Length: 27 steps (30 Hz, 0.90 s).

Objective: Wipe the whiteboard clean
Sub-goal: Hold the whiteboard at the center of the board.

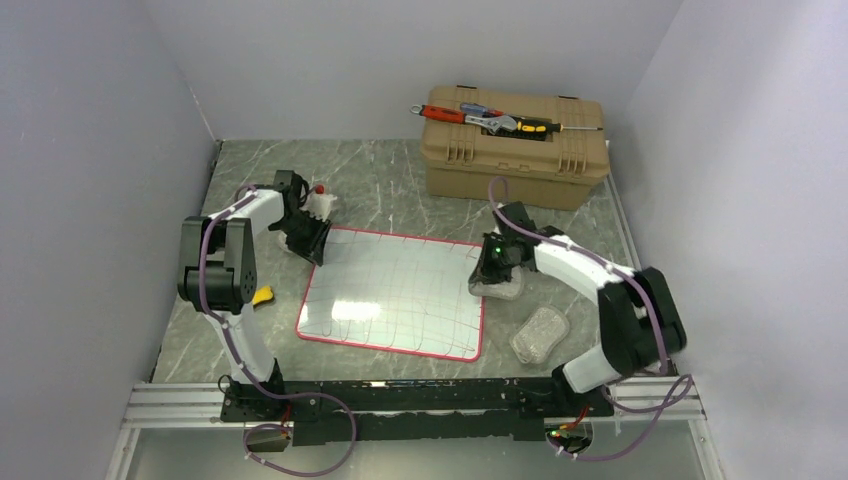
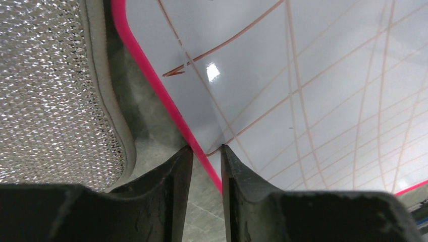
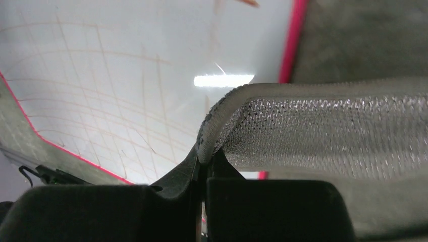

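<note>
The whiteboard lies flat mid-table, red-rimmed and covered in a grid of thin pen lines. My left gripper is at its far left corner. In the left wrist view its tips straddle the red rim with a narrow gap, one finger over the table and the other over the board. My right gripper is at the board's right edge, shut on the edge of a silvery mesh sponge that rests half on the board.
A second mesh sponge lies right of the board. Another mesh pad lies beside the left fingers. A tan toolbox with tools on its lid stands at the back right. A small yellow piece is by the left arm.
</note>
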Available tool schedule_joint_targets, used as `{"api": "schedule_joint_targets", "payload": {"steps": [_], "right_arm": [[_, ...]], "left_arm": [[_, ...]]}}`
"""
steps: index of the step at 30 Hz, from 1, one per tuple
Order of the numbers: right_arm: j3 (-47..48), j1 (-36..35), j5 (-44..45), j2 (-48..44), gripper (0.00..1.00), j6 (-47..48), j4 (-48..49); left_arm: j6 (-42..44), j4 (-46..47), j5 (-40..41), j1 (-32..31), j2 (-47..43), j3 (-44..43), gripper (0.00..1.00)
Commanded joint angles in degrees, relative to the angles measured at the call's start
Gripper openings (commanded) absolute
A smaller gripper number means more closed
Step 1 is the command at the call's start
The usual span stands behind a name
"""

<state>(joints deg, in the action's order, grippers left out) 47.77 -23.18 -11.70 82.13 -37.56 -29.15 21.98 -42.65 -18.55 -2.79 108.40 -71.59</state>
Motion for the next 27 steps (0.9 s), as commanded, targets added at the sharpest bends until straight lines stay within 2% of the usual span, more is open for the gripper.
{"api": "schedule_joint_targets", "payload": {"steps": [1, 9, 15, 18, 21, 25, 27], "right_arm": [[3.89, 0.09, -9.13, 10.14, 0.00, 3.69, 10.06], [12.21, -1.01, -6.00, 29.57, 0.00, 1.25, 21.05], [33.54, -10.44, -1.53, 44.30, 0.00, -1.65, 19.98], [39.15, -12.00, 1.15, 48.06, 0.00, -3.61, 19.12], [34.02, -11.43, 7.44, 44.18, 0.00, -3.63, 20.51], [19.49, -9.30, 19.78, 33.86, 0.00, -0.86, 24.75], [11.90, -7.51, 22.56, 30.05, 0.00, 0.06, 27.20]], "left_arm": [[3.38, 5.34, 7.65, -1.37, 4.65, 2.67, 0.33], [3.95, 5.95, 9.40, -2.54, 6.92, 3.30, 0.19], [4.70, 5.31, 9.56, -3.56, 7.88, 2.73, 0.10], [4.51, 4.43, 10.16, -3.80, 8.58, 1.88, 0.07], [4.51, 3.87, 10.09, -3.89, 8.89, 1.54, 0.05], [5.06, 4.33, 10.29, -3.89, 8.67, 1.83, 0.03], [5.16, 4.18, 10.58, -3.85, 8.80, 1.62, 0.02]]}}
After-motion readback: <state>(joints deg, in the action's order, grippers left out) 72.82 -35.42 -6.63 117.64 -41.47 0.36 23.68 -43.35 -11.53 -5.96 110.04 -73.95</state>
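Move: Right between the left hand's barely parted fingertips, about 1 cm below, runs the whiteboard's left edge; the board's far left corner is some 9 cm ahead and 2 cm right, and a loose mesh pad lies about 5 cm ahead, 7 cm left. For the right hand, already gripping its own mesh pad, the middle of the board's far edge is roughly 13 cm ahead, 17 cm left and 5 cm down; the spare pad lies about 13 cm back and 16 cm right. Closing on the board's left edge, the left fingers pinch it while that hand stays within about 1 cm. The right hand first dips some 4 cm, then sweeps its held pad forward and left over the board towards the middle of the far edge, about 14 cm out and 20 cm left, before turning back right some 4 cm; its fingertips end swung outward. ##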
